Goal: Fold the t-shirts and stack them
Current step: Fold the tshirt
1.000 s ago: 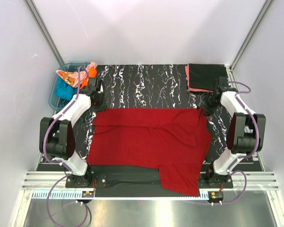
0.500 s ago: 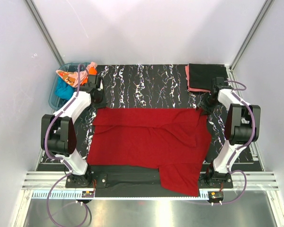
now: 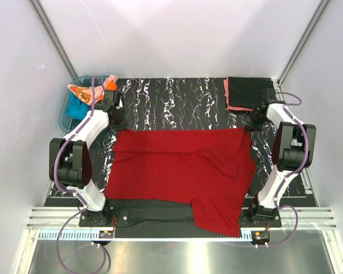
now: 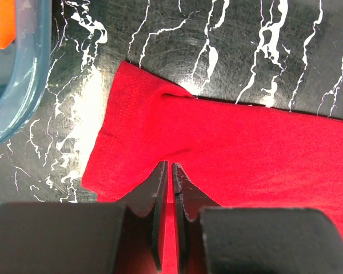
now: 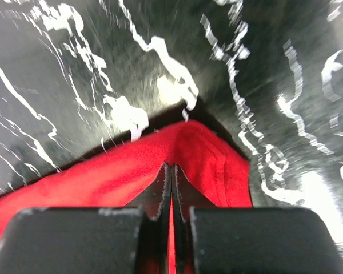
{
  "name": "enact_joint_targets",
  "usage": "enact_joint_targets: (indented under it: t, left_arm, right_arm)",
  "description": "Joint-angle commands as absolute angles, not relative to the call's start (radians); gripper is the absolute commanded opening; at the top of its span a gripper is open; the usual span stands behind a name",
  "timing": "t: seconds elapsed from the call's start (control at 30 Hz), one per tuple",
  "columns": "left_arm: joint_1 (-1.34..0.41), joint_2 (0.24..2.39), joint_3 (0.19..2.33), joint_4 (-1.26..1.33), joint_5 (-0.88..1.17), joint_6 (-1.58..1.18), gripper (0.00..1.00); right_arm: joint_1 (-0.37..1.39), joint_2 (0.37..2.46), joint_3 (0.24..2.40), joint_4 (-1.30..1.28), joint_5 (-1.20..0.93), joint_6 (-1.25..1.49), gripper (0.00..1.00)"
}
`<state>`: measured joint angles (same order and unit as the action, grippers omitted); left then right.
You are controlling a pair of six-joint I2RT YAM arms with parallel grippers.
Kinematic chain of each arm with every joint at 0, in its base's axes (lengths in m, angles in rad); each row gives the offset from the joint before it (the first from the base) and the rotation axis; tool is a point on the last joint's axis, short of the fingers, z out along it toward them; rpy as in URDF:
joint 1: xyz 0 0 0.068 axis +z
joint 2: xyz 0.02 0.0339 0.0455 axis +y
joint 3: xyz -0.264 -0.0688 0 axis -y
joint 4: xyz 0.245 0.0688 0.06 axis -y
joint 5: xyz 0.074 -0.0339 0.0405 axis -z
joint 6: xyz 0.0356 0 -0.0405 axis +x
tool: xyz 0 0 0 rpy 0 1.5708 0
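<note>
A dark red t-shirt (image 3: 183, 171) lies spread across the black marbled table, one part hanging over the near edge. My left gripper (image 3: 115, 118) is at the shirt's far left corner. In the left wrist view its fingertips (image 4: 171, 165) stand nearly together on the red cloth (image 4: 228, 142), pinching a thin strip. At the far right corner is my right gripper (image 3: 252, 121). In the right wrist view it (image 5: 172, 166) is shut on the cloth (image 5: 211, 154), which rises to a peak at the tips. A folded black t-shirt (image 3: 250, 91) lies on a salmon pink one (image 3: 226, 96) at the back right.
A blue translucent tub (image 3: 65, 117) stands at the back left and holds teal (image 3: 77, 108), orange (image 3: 110, 87) and pale peach (image 3: 80, 91) cloth. Its rim (image 4: 28, 85) shows close to my left gripper. Bare marbled table (image 3: 177, 103) lies beyond the red shirt.
My right gripper has shut on the shirt's far right corner, which now stands out farther right. The left jaws have narrowed onto the far left corner. Both arms shifted slightly toward the back.
</note>
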<state>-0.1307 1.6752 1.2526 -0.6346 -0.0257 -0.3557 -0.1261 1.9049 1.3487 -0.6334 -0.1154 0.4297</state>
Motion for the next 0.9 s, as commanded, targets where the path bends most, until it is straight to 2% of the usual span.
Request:
enact_joint_targets:
  t: [0.0,0.17,0.47,0.7,0.87]
  left_arm:
    - [-0.124,1.677,1.278,-0.615,-0.022,-0.382,0.11]
    - [-0.124,1.680,1.247,-0.595,-0.006,-0.419,0.11]
    - [-0.129,1.637,1.112,-0.548,0.086,-0.472,0.11]
    - [-0.126,1.644,1.031,-0.503,0.094,-0.537,0.06]
    - [-0.132,1.617,1.032,-0.376,0.127,-0.555,0.12]
  right_arm:
    - [-0.163,1.885,1.416,-0.649,-0.074,0.394,0.00]
    - [-0.187,1.907,1.476,-0.670,-0.140,0.371,0.00]
    - [-0.190,2.091,1.646,-0.706,-0.204,0.310,0.00]
    - [-0.190,2.160,1.727,-0.727,-0.195,0.293,0.00]
    - [-0.189,2.166,1.749,-0.718,-0.225,0.316,0.00]
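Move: The left hand hovers nearly shut and empty: the t-shirt spot it heads for is about 5 cm back, 2 cm right and 7 cm below. The t-shirt's far left corner lies roughly 4 cm ahead and 3 cm left of the hand, the basket some 16 cm ahead and 21 cm left. The right hand already pinches the far right corner; from it the folded stack is about 20 cm ahead, 2 cm right, at nearly its own height. Forward towards the folded stack goes the right hand, some 6 cm in all, keeping its shut pinch on the t-shirt's corner; it first swings right and rises slightly, then sinks again while reaching on. The left hand drops about 6 cm and draws back, easing forward a little at the end, fingers nearly shut and tipping steeper, down onto the folded cloth behind the far left corner. ##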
